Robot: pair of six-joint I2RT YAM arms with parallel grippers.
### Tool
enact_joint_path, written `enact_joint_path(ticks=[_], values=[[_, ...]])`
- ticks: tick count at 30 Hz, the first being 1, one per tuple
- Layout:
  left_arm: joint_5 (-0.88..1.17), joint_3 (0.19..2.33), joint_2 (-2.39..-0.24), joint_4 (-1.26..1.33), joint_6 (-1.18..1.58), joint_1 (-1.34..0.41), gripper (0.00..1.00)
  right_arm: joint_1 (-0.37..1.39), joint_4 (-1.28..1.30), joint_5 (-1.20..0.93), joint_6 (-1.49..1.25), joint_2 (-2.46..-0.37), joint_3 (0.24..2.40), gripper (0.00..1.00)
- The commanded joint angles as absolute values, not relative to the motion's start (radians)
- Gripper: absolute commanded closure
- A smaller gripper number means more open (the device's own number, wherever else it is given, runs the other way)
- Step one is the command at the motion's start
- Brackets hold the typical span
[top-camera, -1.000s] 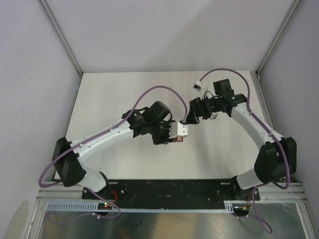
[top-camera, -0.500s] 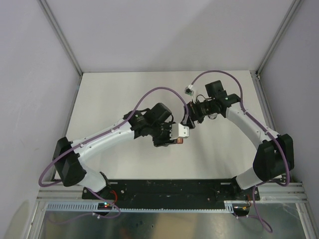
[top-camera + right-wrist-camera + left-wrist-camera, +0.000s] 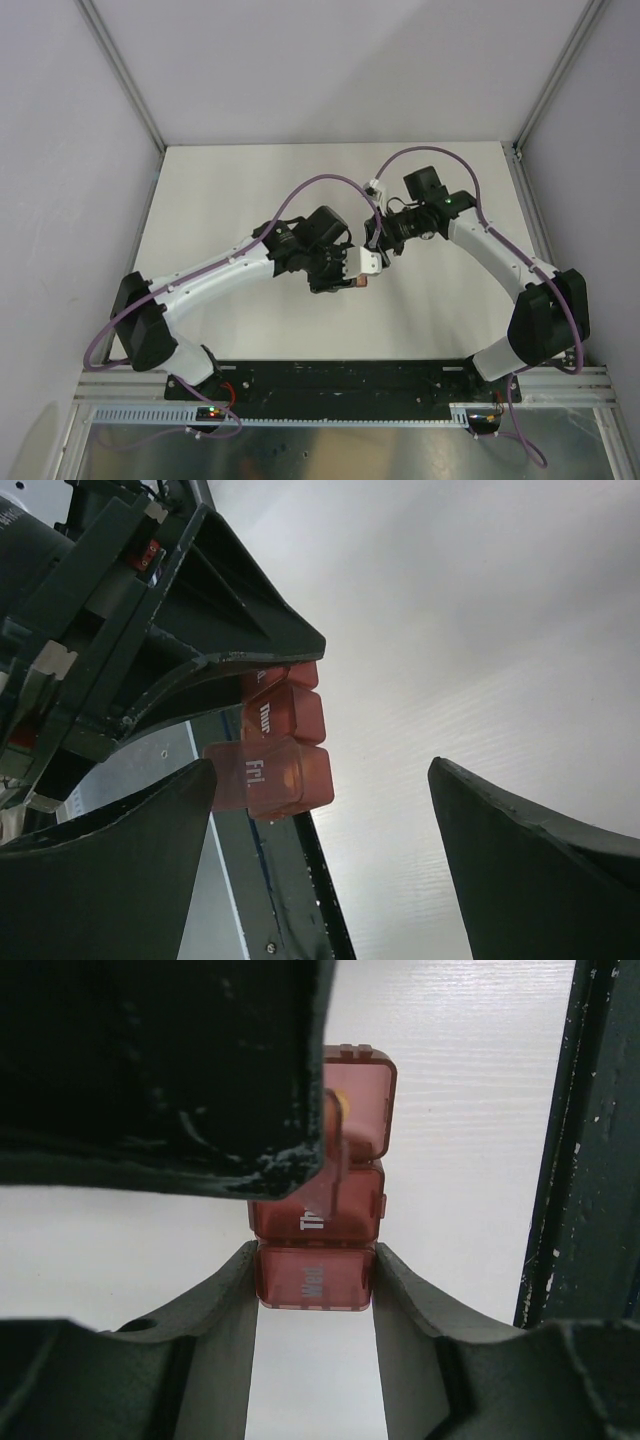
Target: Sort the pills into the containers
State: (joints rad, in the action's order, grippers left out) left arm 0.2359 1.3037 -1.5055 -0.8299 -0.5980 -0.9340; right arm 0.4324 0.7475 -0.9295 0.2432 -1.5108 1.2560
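Observation:
The containers [image 3: 315, 1278] are one dark red pill box of three compartments, held in the air. My left gripper [image 3: 315, 1260] is shut on its "Wed" end. The "Thur" cell [image 3: 287, 714] is in the middle. The "Fri" end [image 3: 272, 776] points at my right gripper [image 3: 324, 776], which is open, its left finger [image 3: 120, 860] right beside that end; contact cannot be told. The Fri lid [image 3: 358, 1100] looks raised, and a small yellow pill [image 3: 343, 1102] shows there. From above, the box [image 3: 358, 284] sits between my left gripper [image 3: 352, 272] and right gripper [image 3: 379, 244].
The white table top [image 3: 230, 190] lies below both arms. A black rail [image 3: 340, 380] runs along the near edge, and grey walls [image 3: 330, 70] close the back and sides. Purple cables [image 3: 320, 182] arch over both arms.
My right arm has swung left toward the held pill box, and its jaws have narrowed slightly. The left arm and the box have barely moved.

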Motion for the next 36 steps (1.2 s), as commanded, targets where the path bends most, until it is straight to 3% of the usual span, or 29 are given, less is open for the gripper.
enact_joint_path(ticks=[1, 22, 36], values=[[0.224, 1.355, -1.501, -0.824, -0.574, -0.94, 1.0, 0.444, 0.748, -0.947, 0.269, -1.491, 1.238, 0.07], [0.213, 1.39, -1.519, -0.824, -0.558, -0.939, 1.0, 0.46, 0.746, -0.973, 0.275, -1.548, 1.215, 0.22], [0.175, 1.405, -1.536, -0.823, -0.547, -0.94, 1.0, 0.46, 0.773, -1.023, 0.294, -1.563, 1.215, 0.37]])
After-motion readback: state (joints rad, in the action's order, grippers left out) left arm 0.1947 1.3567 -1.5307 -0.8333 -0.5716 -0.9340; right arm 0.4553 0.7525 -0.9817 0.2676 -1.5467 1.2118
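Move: My left hand keeps hold of the pill box by its Wed end. The Fri compartment, its lid ajar and an orange pill inside, lies about 5 cm to that hand's right, level fore and aft and roughly 1 cm above. From my open right hand, the Fri compartment is some 5 cm back, about 1 cm left and 3 cm below. The Thur compartment is 3 cm to the left of Fri, level with it fore and aft. Down about 2 cm and back nearly 2 cm I bring my right hand, to set its fingers astride the Fri end. I start closing them from wide open to about two thirds, the finger nearer my base coming up against the Fri lid. My left hand keeps its pinch on Wed and carries the box about 1 cm forward and 1 cm up to meet it. ##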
